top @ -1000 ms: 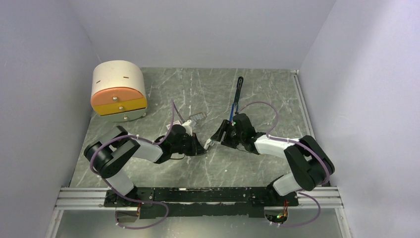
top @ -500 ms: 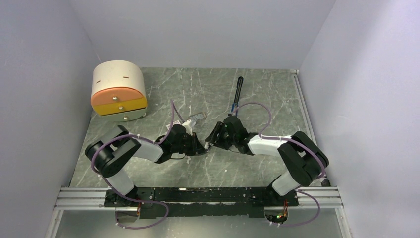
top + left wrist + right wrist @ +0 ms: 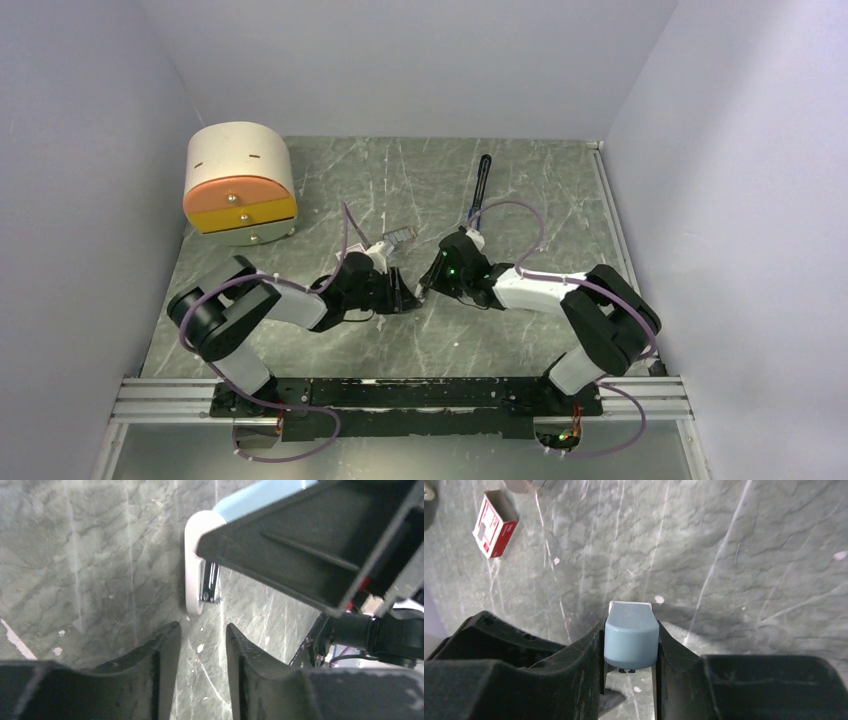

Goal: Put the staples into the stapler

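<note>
A long, slim black and blue tool lies on the table at the back, beyond the right arm. The staples [image 3: 400,237], a small grey ribbed strip, lie just behind the left wrist. The stapler, short and pale blue with a white underside [image 3: 192,565], sits between the fingers of my right gripper [image 3: 630,626], which is shut on its sides. My left gripper [image 3: 202,628] faces the stapler's end a short way off. It is open, with only table between its fingers. In the top view the two grippers [image 3: 403,297] [image 3: 428,283] nearly meet.
A red-and-white cardboard box [image 3: 494,525] lies on the marble table ahead of the right gripper. A cream round drawer unit [image 3: 240,185] with orange and yellow fronts stands at the back left. Side walls close in the table. A metal rail [image 3: 400,395] runs along the near edge.
The right gripper has shut on the stapler. The left gripper's jaws have opened and stand off the stapler.
</note>
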Tool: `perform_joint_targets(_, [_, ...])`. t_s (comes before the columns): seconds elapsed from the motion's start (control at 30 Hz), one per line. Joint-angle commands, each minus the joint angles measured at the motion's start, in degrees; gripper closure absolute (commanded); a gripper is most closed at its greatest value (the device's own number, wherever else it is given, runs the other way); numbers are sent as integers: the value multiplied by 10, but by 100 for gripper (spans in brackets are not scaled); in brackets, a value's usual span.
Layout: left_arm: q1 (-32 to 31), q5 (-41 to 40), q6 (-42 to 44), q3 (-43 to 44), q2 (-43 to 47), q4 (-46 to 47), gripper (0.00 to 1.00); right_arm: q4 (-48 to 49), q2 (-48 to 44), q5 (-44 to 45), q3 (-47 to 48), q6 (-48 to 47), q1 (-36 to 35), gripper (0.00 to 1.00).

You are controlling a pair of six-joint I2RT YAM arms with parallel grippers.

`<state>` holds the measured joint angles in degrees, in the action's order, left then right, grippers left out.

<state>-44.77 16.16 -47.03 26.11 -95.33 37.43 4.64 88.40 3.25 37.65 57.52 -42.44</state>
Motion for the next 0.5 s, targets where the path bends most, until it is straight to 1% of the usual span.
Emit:
perform_joint_targets(0.0, [-3, -37, 24, -14, 48, -51, 47, -52, 5, 77, 43, -59, 1, 79])
perform_joint_targets(0.07, [-3, -72, 35, -15, 89, -95, 39, -89, 9, 96, 65, -84, 1, 80])
perform_joint_targets(0.17, [-3, -134, 49, -15, 156, -160, 33, -127, 19, 119, 100, -130, 2, 80])
perform_joint_targets(0.37, [-3, -248, 79, 12, 286, -289, 29, -206, 71, 116, 192, -224, 17, 79])
perform_joint_targets(0.47, [-3, -284, 96, 43, 338, -347, 28, -233, 102, 108, 230, -257, 33, 78])
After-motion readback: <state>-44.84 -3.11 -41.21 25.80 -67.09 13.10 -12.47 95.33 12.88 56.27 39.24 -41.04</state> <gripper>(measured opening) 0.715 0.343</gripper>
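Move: The right hand already holds the light-blue tool. From this hand the open stapler's blue base lies about 11 cm ahead, 9 cm to the right and some 2 cm lower. At about that height, the staple tray stands about 11 cm ahead and 5 cm left, the red-and-white box 7 cm ahead and 15 cm left. From the left hand the tool is about 3 cm ahead, 3 cm right and slightly higher, the stapler base 14 cm ahead and 12 cm right. The right fingers keep their grip on the light-blue tool and carry it forward about 5 cm towards the open stapler, rising a little, while the wrist rolls some 20 degrees, left side down. The left hand, already slack and just clear of the tool's white end, opens wider and backs off up and to its left, tilting up and turning counter-clockwise. ##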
